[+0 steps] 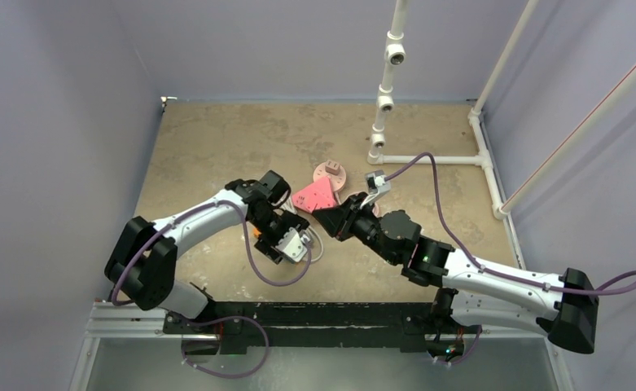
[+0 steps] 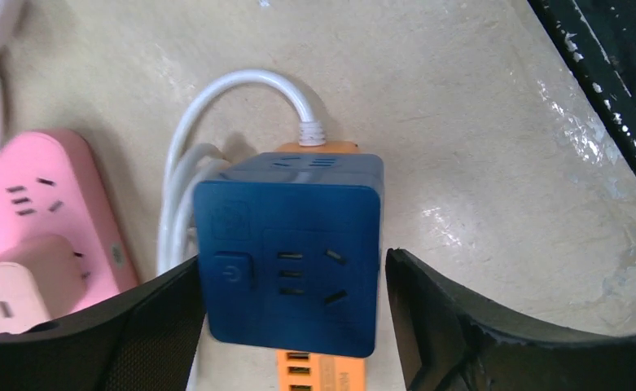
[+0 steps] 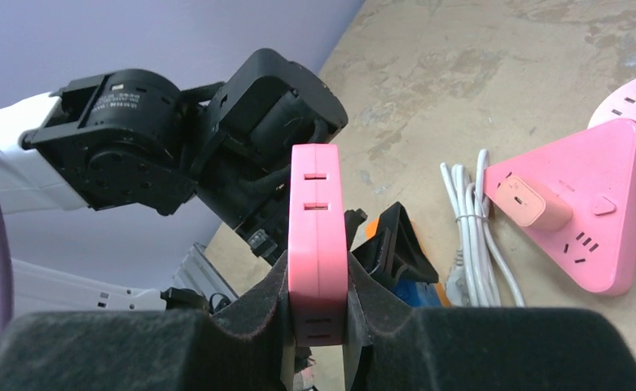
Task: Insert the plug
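My right gripper (image 3: 317, 269) (image 1: 331, 218) is shut on a flat pink plug adapter (image 3: 316, 204), held upright by its two broad faces, with slots showing on its narrow edge. It hangs just right of my left gripper (image 1: 296, 243). My left gripper (image 2: 291, 261) straddles a blue cube socket (image 2: 290, 220) (image 3: 416, 293) on an orange base (image 2: 318, 371). The left finger (image 2: 160, 318) rests against the cube's side. A thin gap separates the right finger (image 2: 428, 309) from it. A white cable (image 2: 241, 81) leaves the orange base's far end.
A pink triangular power strip (image 1: 314, 195) (image 3: 591, 212) with a pale plug (image 3: 530, 204) in it lies beyond the grippers, a round pink one (image 1: 331, 173) behind it. A bundled white cord (image 3: 469, 236) lies beside it. White pipes (image 1: 388, 81) stand at the back right. A black rail (image 1: 298, 314) edges the front.
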### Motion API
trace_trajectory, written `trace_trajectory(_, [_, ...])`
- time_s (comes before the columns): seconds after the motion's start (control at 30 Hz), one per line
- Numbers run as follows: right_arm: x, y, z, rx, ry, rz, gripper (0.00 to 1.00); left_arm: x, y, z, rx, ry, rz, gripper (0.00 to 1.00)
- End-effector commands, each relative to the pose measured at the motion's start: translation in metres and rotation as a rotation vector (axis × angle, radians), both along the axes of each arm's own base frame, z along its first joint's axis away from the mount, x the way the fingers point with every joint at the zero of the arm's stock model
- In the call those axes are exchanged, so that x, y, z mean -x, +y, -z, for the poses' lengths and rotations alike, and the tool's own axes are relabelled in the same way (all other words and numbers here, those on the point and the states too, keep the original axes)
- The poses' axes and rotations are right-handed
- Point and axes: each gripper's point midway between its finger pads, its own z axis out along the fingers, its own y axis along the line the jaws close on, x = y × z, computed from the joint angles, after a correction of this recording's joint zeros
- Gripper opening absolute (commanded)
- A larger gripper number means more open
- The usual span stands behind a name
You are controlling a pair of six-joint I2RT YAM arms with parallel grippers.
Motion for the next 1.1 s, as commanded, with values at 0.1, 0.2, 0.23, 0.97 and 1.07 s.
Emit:
trace_trajectory(0.1, [-0.007, 0.002, -0.009, -0.005, -0.017, 0.025, 0.0, -0.021, 0.018, -0.006, -0.003, -0.189, -0.108, 0.99])
trace_trajectory(0.2, [-0.008, 0.002, -0.014, -0.004, -0.045, 0.025, 0.0, -0.026, 0.029, -0.024, 0.014, -0.214, -0.201, 0.99])
trace_trajectory(0.23, [-0.009, 0.003, -0.015, 0.0, -0.052, 0.022, 0.0, -0.03, 0.032, -0.032, 0.023, -0.222, -0.242, 0.99])
trace_trajectory(0.97, [0.007, 0.049, 0.014, 0.017, -0.147, 0.023, 0.0, -0.065, 0.051, -0.135, 0.492, 0.198, -1.11, 0.99])
trace_trajectory(1.07, [0.022, 0.061, 0.026, 0.024, -0.12, 0.025, 0.0, -0.066, 0.048, -0.143, 0.521, 0.236, -1.134, 0.99])
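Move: The left hand, fingers already loosening, is still at the blue block, whose middle is about 1 cm below it; the orange strip's middle is some 2 cm ahead, 3 cm left. The pink adapter in the right hand is about 20 cm above it, 1 cm ahead, 6 cm right. The pink triangle lies 13 cm ahead, 6 cm right; the white cord 7 cm ahead, 2 cm right. From the right hand, the blue block is 21 cm below, 1 cm back, 7 cm left. The left fingers spread wide and leave the blue block; after a small dip that hand climbs about 12 cm, swinging forward and left, then slightly back right, while turning some 60 degrees counter-clockwise, closing on the held pink adapter without reaching it. The right hand keeps its grip, sinks about 5 cm, comes partly up again, then slides left and back, for 5 cm left overall. ##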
